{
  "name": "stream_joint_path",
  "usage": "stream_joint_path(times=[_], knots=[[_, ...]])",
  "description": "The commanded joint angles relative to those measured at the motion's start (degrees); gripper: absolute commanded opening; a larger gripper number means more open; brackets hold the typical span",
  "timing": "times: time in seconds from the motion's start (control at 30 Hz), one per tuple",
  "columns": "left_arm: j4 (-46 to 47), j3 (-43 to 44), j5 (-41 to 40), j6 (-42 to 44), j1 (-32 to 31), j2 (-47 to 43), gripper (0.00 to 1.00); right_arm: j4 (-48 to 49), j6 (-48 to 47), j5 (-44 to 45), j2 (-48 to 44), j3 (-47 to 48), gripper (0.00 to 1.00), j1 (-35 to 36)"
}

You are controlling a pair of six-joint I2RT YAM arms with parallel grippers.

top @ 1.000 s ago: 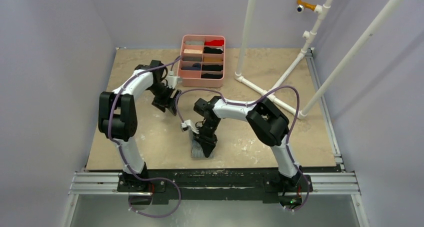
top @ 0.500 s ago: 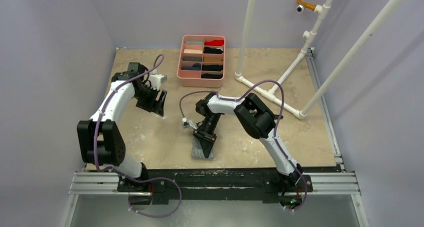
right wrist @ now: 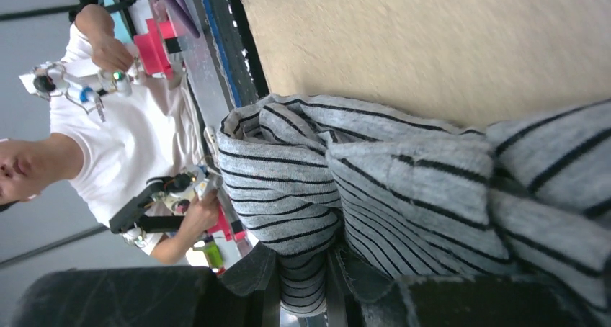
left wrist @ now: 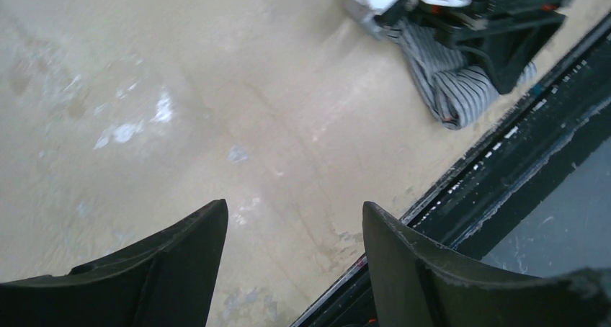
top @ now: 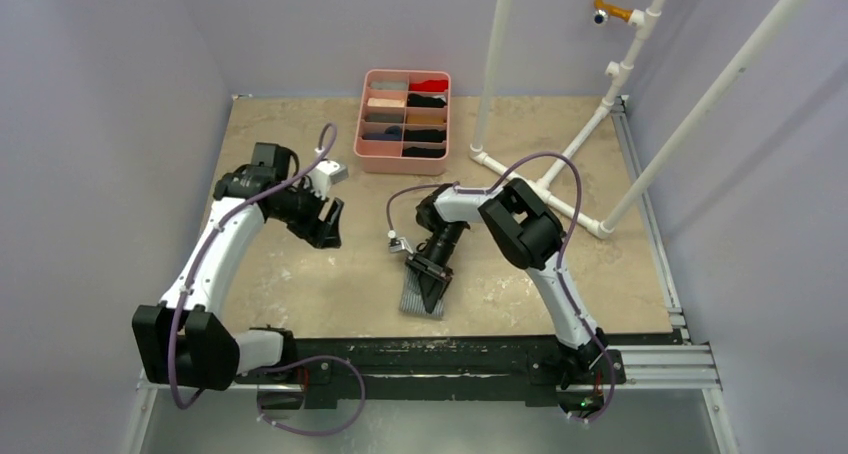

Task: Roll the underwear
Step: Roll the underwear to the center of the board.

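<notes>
The grey striped underwear [top: 421, 302] lies bunched on the tan table near the front edge, in the middle. My right gripper [top: 430, 282] points down onto it, shut on a fold of the striped cloth. In the right wrist view the underwear [right wrist: 375, 176] fills the lower right of the frame, and a pinch of it sits between the jaws of the gripper [right wrist: 302, 273]. My left gripper [top: 325, 226] hovers open and empty to the left, well apart from the cloth. In the left wrist view the left gripper [left wrist: 292, 210] has only bare table between its fingers, and the underwear [left wrist: 454, 89] lies at the upper right.
A pink divided tray [top: 361, 124] with rolled garments stands at the back centre. White pipes [top: 520, 179] run across the table's back right. The black front rail [top: 430, 352] edges the table, just beyond the cloth. A person [right wrist: 108, 147] shows past that edge.
The left arm has lifted its gripper higher over the table. The right gripper has slid slightly right, taking the striped underwear along.
</notes>
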Motion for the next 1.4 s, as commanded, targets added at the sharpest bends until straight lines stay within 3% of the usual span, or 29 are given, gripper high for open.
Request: stream_joint_path(times=[0.0,0.17,0.33,0.63,0.9,1.37], knots=[[4.47,-2.78,6.62,2.83,-9.11,-4.49,0.68,13.86,-5.51,26.28,3.17,-4.0,0.0,-2.79],[13.42,-5.84,6.02,0.87,-21.78,-5.72,0.68,12.18,-8.77,28.45,2.95,-3.79,0.0,-5.59],[21.06,-6.0,1.46,0.38,-34.35,-0.56,0.68,10.11,-11.24,30.34,3.95,-1.62,0.0,-8.13],[31.94,-5.23,-4.39,2.58,-47.64,12.96,0.68,8.54,-14.17,32.27,3.71,-0.31,0.0,-9.63],[42.61,-7.78,-5.79,3.84,-51.27,16.82,0.69,8.12,-14.8,31.08,3.74,1.04,0.0,-9.81],[52.25,-13.48,-5.03,2.68,-51.86,19.23,0.68,8.61,-14.59,30.1,4.18,0.61,0.0,-9.85]])
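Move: The underwear lies about 23 cm to the left hand's right, 5 cm back and 14 cm below; the right gripper is some 25 cm right, 8 cm back and 14 cm below that hand. The right hand already pinches the cloth, whose middle lies about 3 cm ahead and 2 cm left, level with it. The pink box stands some 42 cm ahead of the right hand and 7 cm to its left. Still-pinching right hand drags the underwear about 8 cm right; open left sweeps some 24 cm right, then down. ##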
